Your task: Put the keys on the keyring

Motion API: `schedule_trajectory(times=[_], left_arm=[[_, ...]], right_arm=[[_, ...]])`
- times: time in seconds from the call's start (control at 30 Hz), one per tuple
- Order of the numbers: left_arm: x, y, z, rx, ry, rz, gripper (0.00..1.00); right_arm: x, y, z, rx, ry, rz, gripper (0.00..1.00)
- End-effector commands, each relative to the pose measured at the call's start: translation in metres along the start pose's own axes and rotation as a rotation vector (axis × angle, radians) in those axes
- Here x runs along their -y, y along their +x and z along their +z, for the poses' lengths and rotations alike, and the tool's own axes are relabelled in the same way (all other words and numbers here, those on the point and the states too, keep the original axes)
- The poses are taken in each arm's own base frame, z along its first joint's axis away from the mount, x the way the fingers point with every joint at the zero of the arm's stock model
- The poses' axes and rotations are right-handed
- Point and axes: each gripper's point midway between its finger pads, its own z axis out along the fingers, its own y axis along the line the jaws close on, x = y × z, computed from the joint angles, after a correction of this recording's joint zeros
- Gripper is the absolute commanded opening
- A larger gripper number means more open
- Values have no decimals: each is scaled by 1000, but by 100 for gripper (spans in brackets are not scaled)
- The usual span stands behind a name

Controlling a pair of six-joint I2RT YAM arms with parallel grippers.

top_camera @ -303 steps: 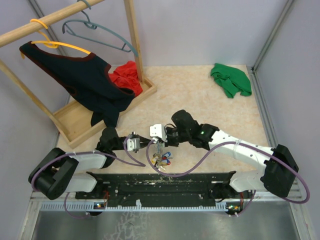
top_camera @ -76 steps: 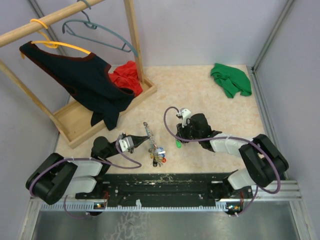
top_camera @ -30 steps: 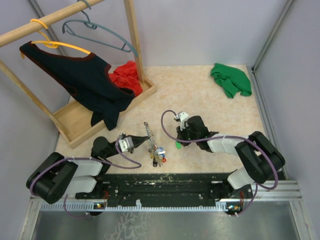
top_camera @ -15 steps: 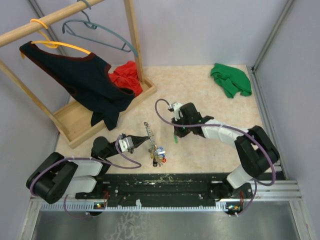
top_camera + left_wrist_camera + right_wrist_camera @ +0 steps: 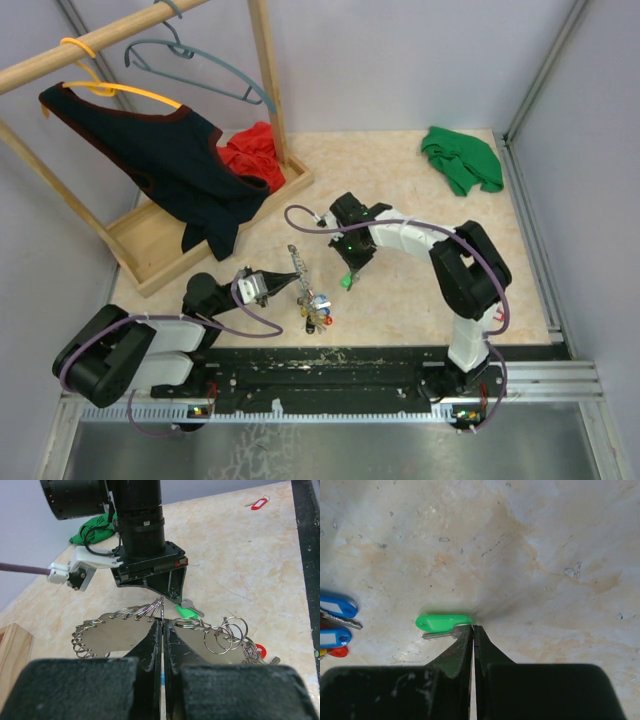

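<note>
The keyring (image 5: 297, 266) is a silvery coiled loop with blue, yellow and red tags (image 5: 320, 313) at its near end. My left gripper (image 5: 277, 283) is shut on one of its wire loops (image 5: 161, 611). In the left wrist view the coil (image 5: 130, 614) arches just past my fingertips. My right gripper (image 5: 349, 268) is shut on the end of the green key (image 5: 444, 622), a few finger widths right of the keyring. The same green key (image 5: 186, 611) shows under the right gripper (image 5: 174, 599). A red key (image 5: 257, 503) lies far off on the table.
A wooden rack (image 5: 215, 230) with hangers, a black garment (image 5: 170, 165) and a red cloth (image 5: 252, 155) stands at the back left. A green cloth (image 5: 461, 160) lies at the back right. The right arm's cable (image 5: 300, 215) loops above the keyring.
My right gripper has shut on the green key and swung left with it, close to the keyring. The left gripper and the keyring have not moved.
</note>
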Motion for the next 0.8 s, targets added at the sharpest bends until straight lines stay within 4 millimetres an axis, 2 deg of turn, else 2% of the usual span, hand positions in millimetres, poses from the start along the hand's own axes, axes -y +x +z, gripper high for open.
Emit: schedule_trajectory(times=[0.0, 0.1, 0.2, 0.27, 0.43, 0.6, 0.77], left_arm=[[-11, -20, 7, 58, -8, 58, 0], [-10, -20, 6, 56, -7, 56, 0], [-11, -21, 6, 58, -8, 57, 0], [-11, -20, 6, 58, -9, 56, 0], [-11, -20, 7, 57, -9, 50, 0], [-11, -20, 7, 58, -10, 47, 0], [-11, -21, 7, 60, -10, 45, 0]], right_arm=[[5, -18, -5, -27, 54, -63, 0], [6, -22, 2, -42, 66, -71, 0], [4, -27, 1, -25, 58, -67, 9], [0, -33, -4, 12, 48, -67, 17], [-6, -44, -20, 147, 37, -43, 25], [-6, -47, -41, 328, 57, 9, 27], [-2, -42, -44, 503, 85, 86, 26]])
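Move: The right fingers, shut on the small ring of the green-tagged key, are about 1 cm above the tabletop; the green tag lies some 2 cm back, 2 cm left and 1 cm below. From this hand the lower keys of the keyring bunch lie about 9 cm left and 8 cm back. The green tag is about 12 cm right of the left hand, some 4 cm ahead and 12 cm below. Right hand nudges the green-tagged key 2 cm forward-left, opens to let go, then rises about 3 cm, drawing back. ##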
